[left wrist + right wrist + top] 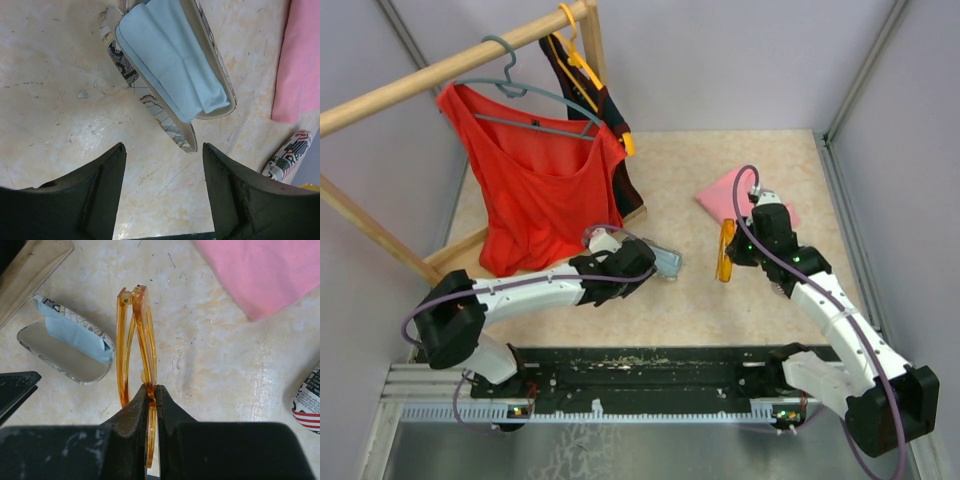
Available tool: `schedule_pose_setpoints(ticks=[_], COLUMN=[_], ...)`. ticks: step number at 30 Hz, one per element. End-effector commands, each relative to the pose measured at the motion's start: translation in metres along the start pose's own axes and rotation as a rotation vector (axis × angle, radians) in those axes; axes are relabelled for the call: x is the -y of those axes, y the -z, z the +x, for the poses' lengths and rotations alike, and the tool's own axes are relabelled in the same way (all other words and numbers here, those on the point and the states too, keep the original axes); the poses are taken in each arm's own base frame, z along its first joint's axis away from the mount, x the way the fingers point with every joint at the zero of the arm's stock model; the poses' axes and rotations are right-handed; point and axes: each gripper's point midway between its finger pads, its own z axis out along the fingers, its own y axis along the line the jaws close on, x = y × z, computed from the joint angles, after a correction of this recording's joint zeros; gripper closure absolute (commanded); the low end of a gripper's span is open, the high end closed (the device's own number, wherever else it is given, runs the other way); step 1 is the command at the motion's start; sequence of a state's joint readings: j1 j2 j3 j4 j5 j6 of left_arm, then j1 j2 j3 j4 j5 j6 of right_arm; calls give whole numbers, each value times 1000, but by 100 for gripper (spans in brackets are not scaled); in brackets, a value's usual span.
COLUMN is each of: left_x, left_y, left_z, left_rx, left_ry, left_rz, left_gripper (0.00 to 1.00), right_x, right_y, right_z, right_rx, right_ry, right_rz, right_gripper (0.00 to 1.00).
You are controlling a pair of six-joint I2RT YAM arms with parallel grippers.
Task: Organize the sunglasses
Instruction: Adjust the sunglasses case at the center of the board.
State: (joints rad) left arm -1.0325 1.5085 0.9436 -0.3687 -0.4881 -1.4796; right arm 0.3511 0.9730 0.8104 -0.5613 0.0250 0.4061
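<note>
My right gripper (152,390) is shut on a folded pair of sunglasses (136,335) with orange-yellow lenses and thin orange arms, pinched at the frame and held on edge above the table. In the top view, this pair (724,252) hangs at the right gripper (738,248), right of centre. An open patterned glasses case (150,102) lies ahead of my left gripper (163,152), with a light-blue cloth (170,60) inside. The left gripper stands open just short of the case, with only bare table between its fingers.
A pink cloth (725,195) lies at the back right. Beside it is a closed patterned case (287,160). A wooden clothes rack (450,65) with a red top (535,190) on a hanger fills the back left. Walls close in the table's sides.
</note>
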Motion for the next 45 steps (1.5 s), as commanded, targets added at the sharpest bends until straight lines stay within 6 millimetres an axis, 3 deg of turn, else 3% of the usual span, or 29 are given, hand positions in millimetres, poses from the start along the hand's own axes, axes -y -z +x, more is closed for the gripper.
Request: schedule_pose_setpoints(ticks=[1,16,27,45], left_x=[8,8,-5,-8], left_y=[-11,-43,-50,-61], left_z=[-11,-7,-14,-11], left_rx=[90,102,111,73], left_ry=[125,136,102,64], left_rz=[11,-33,-64,-60], left_gripper=[32,42,56,63], right_x=[-7,-2,-4,-4], right_y=[4,5,4,7], right_z=[-11,-7,-9,-10], right_rx=[61,55,55,55], right_ry=[18,29,24,23], right_rz=[-38,-22,-26,-24], right_gripper=[100,100,100,100])
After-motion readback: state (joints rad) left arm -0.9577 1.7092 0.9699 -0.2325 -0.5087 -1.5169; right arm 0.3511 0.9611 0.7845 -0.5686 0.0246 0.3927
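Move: The open sunglasses case, with its light-blue cloth inside, lies about 6 cm ahead of the left hand, 2 cm to its right and 6 cm below. The orange sunglasses, held in the right hand, are some 15 cm to the left hand's right, 3 cm farther out and 5 cm higher; the pink shirt lies about 16 cm ahead and 20 cm right. From the right hand the case lies roughly 14 cm left, 3 cm ahead and 13 cm below. Down and forward, about 4.5 cm each, the left hand goes to the case's near part: slanting down first, then nearly level, then a last short dip. Its fingers close from well open to somewhat under half open, arriving with one on either side of the upright lid edge, one outside and one towards the cloth, without pinching shut; the wrist turns slightly counter-clockwise. ##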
